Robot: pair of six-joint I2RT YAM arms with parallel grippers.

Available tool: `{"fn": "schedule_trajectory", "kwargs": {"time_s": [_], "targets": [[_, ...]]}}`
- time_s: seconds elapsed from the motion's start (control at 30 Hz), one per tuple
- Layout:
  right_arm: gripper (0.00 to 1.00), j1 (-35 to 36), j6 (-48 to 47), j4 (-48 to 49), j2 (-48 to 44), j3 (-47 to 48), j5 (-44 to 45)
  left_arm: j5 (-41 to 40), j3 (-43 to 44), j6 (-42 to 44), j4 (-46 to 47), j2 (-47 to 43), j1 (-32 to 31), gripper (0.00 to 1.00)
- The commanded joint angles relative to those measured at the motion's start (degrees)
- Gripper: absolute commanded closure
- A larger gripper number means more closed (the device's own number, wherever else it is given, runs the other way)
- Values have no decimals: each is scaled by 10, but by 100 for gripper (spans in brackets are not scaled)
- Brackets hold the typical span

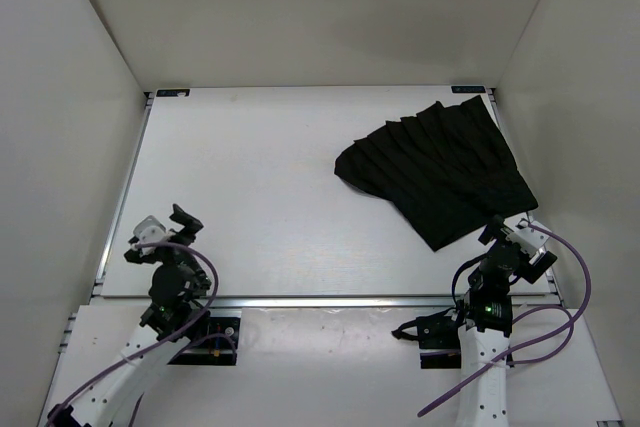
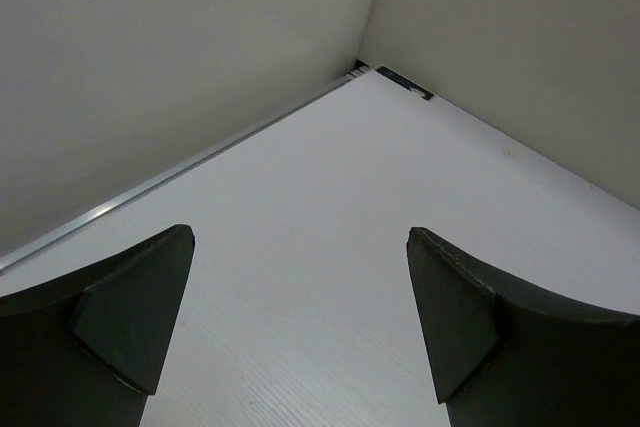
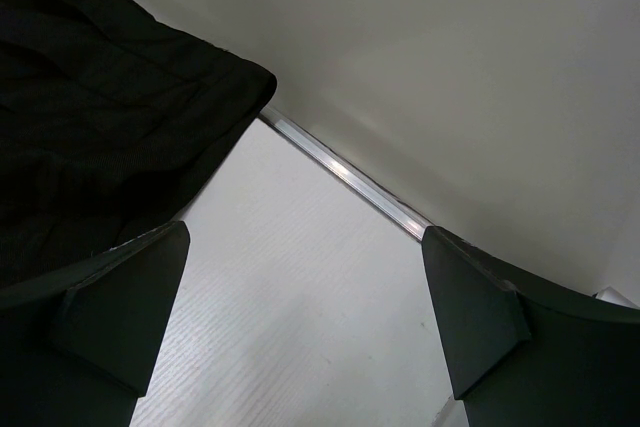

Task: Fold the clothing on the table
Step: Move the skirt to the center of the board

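Observation:
The clothing, a black pleated skirt, lies spread in a fan on the table at the far right, its narrow waist edge pointing to the front right. A corner of the clothing fills the upper left of the right wrist view. My right gripper stands open near the table's front right, just beside the skirt's near corner, nothing between its fingers. My left gripper stands open at the front left, far from the skirt, with only bare table between its fingers.
White enclosure walls rise close around the table on the left, back and right. Metal edge rails run along the sides, and a dark corner mark sits at the far left corner. Cables loop along both arms.

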Motion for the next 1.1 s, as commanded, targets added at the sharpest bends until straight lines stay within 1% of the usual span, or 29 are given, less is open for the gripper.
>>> {"fn": "schedule_trajectory", "kwargs": {"time_s": [0.0,0.03,0.07,0.1,0.13,0.17,0.2,0.23,0.27,0.3,0.33,0.37,0.4,0.43,0.47,0.53,0.57,0.6,0.63,0.7,0.73,0.77,0.8,0.83,0.87,0.97,1.03,1.07], "targets": [[1,0,3,34,-4,-25,8,86,-46,87,-3,11,-29,1],[1,-1,6,31,-2,-26,8,66,-36,61,4,6,-23,1],[1,-1,4,30,-4,-27,12,32,-32,55,37,-6,-16,1],[1,1,4,30,-4,-22,9,12,-39,55,145,-5,-9,2],[1,-1,6,34,-2,-29,8,11,-57,73,239,1,1,1],[1,-2,5,31,-3,-24,8,83,-69,98,273,-2,19,1],[1,-2,6,31,-4,-25,11,202,-83,185,319,1,25,2],[1,0,3,31,-1,-25,7,265,-90,243,348,0,30,1],[1,-1,3,30,-1,-24,8,378,-122,251,436,2,30,1],[1,-2,6,30,1,-27,8,446,-151,231,489,5,33,1],[1,0,5,31,-3,-24,8,442,-141,150,487,6,36,1],[1,-1,4,30,-3,-26,11,391,-126,97,479,8,40,1],[1,-1,3,30,-4,-24,8,361,-136,51,489,2,44,1],[1,0,6,31,-1,-24,8,366,-152,58,530,-2,48,1],[0,-1,5,32,-2,-29,8,372,-150,62,534,-2,43,1],[1,-2,3,31,-4,-23,11,426,-147,82,557,5,40,1],[1,-1,5,32,-2,-22,8,465,-148,117,550,5,44,1],[0,-1,4,30,-2,-22,12,488,-147,146,539,-1,41,1],[1,2,4,27,-4,-24,7,516,-148,148,532,2,44,1],[1,1,5,31,-4,-27,9,489,-147,73,524,6,48,1],[1,-2,4,32,-2,-24,8,439,-147,-10,520,3,51,1],[1,2,6,31,-1,-22,8,364,-148,-55,519,2,52,1],[0,-1,7,32,-4,-24,8,321,-147,-135,499,1,51,2],[1,0,3,31,1,-23,7,277,-149,-161,477,3,43,1],[0,1,7,31,-1,-24,8,253,-147,-171,465,2,39,2],[1,1,5,31,-4,-23,9,204,-143,-242,406,3,24,1],[1,1,8,27,-4,-24,11,215,-146,-253,400,2,16,1],[1,-12,4,28,-1,-23,-4,246,-146,-262,389,3,15,1]]}}
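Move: The black skirt's middle lies far to the left hand's right, about 61 cm, and some 23 cm ahead, roughly 17 cm below. The skirt's left corner is nearer, about 34 cm to the right and 23 cm ahead. From the right hand the skirt's middle is about 25 cm ahead, 9 cm to the left and 10 cm below. The empty, open left hand rises about 19 cm above bare board, tilting up some 55 degrees, then dips. ##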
